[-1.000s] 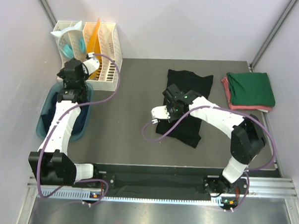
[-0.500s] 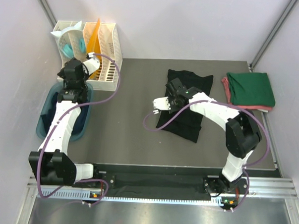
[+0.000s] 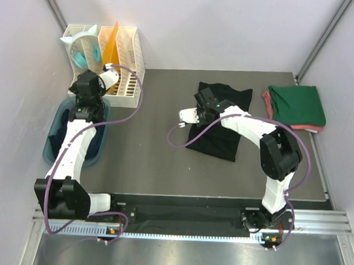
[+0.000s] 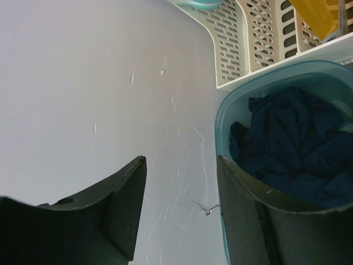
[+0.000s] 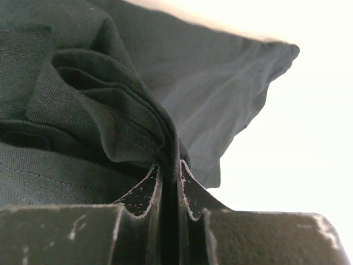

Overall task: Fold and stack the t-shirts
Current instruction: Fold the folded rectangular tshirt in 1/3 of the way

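Observation:
A black t-shirt [image 3: 221, 125] lies partly folded mid-table. My right gripper [image 3: 203, 102] is at its far left part, shut on a bunched fold of the black cloth [image 5: 99, 110]; the jaws [image 5: 170, 168] pinch the layers. A folded dark green t-shirt [image 3: 297, 104] rests on a pinkish-red one [image 3: 267, 106] at the back right. A dark navy t-shirt [image 4: 292, 149] is crumpled in the teal tub [image 4: 223, 118]. My left gripper [image 3: 84, 87] hangs open and holds nothing above the tub's far end [image 4: 181, 161].
The teal tub [image 3: 54, 142] sits at the left table edge against the wall. A white slotted rack [image 3: 132, 55] with an orange item and pale cat-ear headphones stands behind it. Purple cables loop beside both arms.
My right gripper has moved toward the back of the table with the black cloth in it, drawing the shirt's near edge farther back. The left arm has not moved.

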Controlling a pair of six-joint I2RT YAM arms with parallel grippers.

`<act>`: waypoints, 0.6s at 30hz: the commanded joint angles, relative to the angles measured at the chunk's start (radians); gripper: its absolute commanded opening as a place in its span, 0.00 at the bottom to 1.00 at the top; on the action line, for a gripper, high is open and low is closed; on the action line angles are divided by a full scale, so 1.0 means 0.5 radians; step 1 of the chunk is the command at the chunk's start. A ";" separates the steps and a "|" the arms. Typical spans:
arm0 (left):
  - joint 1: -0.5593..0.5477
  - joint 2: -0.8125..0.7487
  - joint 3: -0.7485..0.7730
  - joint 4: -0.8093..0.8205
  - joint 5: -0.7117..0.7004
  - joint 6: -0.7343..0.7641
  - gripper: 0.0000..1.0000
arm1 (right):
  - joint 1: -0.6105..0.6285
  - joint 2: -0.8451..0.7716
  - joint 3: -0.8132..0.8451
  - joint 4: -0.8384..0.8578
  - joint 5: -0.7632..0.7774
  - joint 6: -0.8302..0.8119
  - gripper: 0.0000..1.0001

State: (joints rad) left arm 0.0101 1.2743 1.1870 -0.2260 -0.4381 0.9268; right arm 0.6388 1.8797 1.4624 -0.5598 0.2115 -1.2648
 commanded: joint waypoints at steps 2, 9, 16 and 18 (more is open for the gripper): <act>-0.005 -0.024 -0.021 0.115 -0.004 -0.007 0.59 | -0.081 0.002 0.073 0.147 0.092 0.005 0.00; -0.008 -0.033 -0.021 0.099 -0.001 -0.016 0.59 | -0.142 -0.001 -0.059 0.530 0.298 0.200 1.00; -0.008 -0.054 -0.030 0.072 0.008 -0.028 0.59 | -0.161 -0.265 -0.292 1.092 0.629 0.410 1.00; -0.008 -0.067 -0.030 0.047 0.014 -0.028 0.59 | -0.176 -0.399 -0.256 0.878 0.529 0.571 1.00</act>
State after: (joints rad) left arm 0.0101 1.2743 1.1748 -0.2264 -0.4377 0.9260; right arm 0.5678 1.8469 1.3197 -0.1894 0.4286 -1.1149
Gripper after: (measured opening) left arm 0.594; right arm 0.996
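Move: Just ahead of the closed right fingers, which hold the t-shirt's turned-over edge, lies the shirt's far edge, its middle about 8 cm farther out, 3 cm right and some 4 cm below. The shirt's near fold is roughly 19 cm back, level sideways. The green and pink stack stands about 31 cm to the right, 1 cm farther out. From the idle left hand, the shirt's far edge is some 12 cm ahead, 60 cm right and 24 cm below. Carrying the held edge of the t-shirt on towards the shirt's far edge, the right hand travels about 4 cm forward and 5 cm right, springing its fingers wide open on the way to let the cloth go. Its fingertips tip up and out while the hand turns nearly 20 degrees clockwise; it ends by rising some 2 cm clear, still drifting right. ##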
